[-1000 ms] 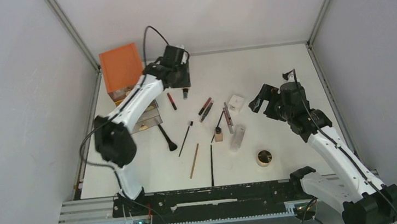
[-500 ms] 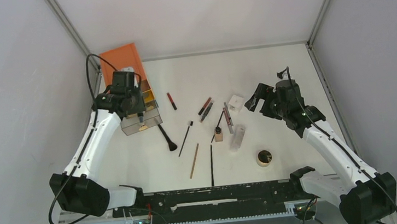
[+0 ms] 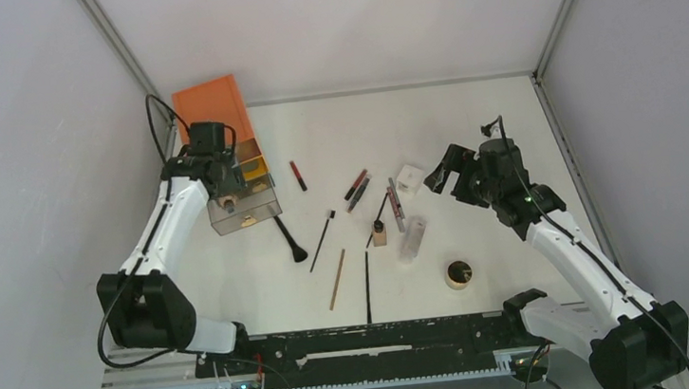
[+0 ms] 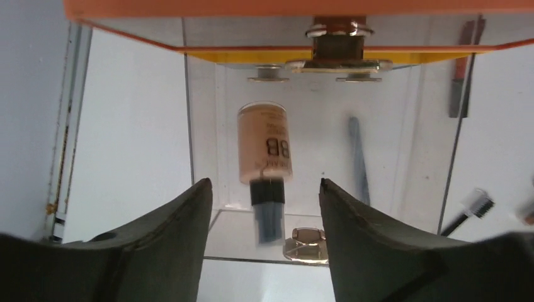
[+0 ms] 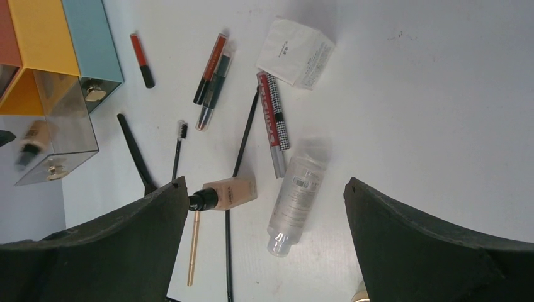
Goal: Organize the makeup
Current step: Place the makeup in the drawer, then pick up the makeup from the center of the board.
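Observation:
My left gripper [image 4: 263, 182] hangs open over the pulled-out clear drawer [image 4: 201, 126] of the orange box [image 3: 212, 112]. Below it a beige BB tube [image 4: 264, 151] with a blurred black cap is inside the drawer and touches neither finger. My right gripper [image 5: 264, 182] is wide open above a clear tube [image 5: 296, 195] and a beige foundation bottle [image 5: 230, 192], holding nothing. More makeup lies across the table: a black brush [image 3: 290, 238], a wooden pencil [image 3: 337, 278], a black pencil [image 3: 368, 286], a red pencil [image 3: 298, 175] and a round compact [image 3: 459, 274].
A small white box [image 3: 409, 179] sits at the back right of the scatter, by a red-checked tube [image 5: 274, 116]. The black brush's handle shows through the drawer's clear floor. The box stands against the left wall. Yellow and teal drawer fronts [image 5: 82, 38] show beside the clear one.
My left arm has swung from the back middle of the table to the clear drawer. Its jaws have widened and the BB tube has left them. The right arm shifted slightly.

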`<act>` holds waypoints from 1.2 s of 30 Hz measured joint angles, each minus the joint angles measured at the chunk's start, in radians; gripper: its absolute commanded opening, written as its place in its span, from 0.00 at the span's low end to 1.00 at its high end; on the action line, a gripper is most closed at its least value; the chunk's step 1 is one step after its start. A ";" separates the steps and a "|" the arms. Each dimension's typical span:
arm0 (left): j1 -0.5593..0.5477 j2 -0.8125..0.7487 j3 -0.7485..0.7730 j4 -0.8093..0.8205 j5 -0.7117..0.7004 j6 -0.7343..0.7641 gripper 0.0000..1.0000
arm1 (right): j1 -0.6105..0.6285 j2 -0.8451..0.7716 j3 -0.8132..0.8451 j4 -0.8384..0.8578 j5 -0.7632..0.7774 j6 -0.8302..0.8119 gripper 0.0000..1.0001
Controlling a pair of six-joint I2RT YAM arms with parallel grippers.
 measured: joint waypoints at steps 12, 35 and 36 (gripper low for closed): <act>-0.127 -0.061 0.084 -0.021 0.025 0.000 0.70 | -0.013 -0.034 -0.019 -0.013 0.019 0.005 0.99; -0.598 0.694 0.816 -0.041 0.344 0.119 1.00 | -0.203 -0.071 -0.023 -0.128 0.035 0.005 1.00; -0.600 0.739 0.853 -0.044 0.359 0.122 1.00 | -0.211 -0.085 -0.023 -0.133 0.035 0.002 1.00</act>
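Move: The small white box stands about 41 cm to the right of the left hand, 9 cm farther out and 6 cm lower. The two eyeliner pens lie nearer, some 37 cm right and 3 cm ahead; the lipstick pair about 29 cm right and 9 cm ahead. The foundation bottle is in the open drawer just under the left fingers, about 3 cm below. From the right hand the white box is about 15 cm ahead and 6 cm left. The foundation bottle is left in the drawer as the left fingers, already partly open around it, spread fully. That hand climbs some 9 cm, swings about 37 cm right, ending a little farther out, and sinks again towards the white box, turning about 50 degrees clockwise without touching it. The open right hand dips, then shifts some 7 cm right, away from the box, rising again. ##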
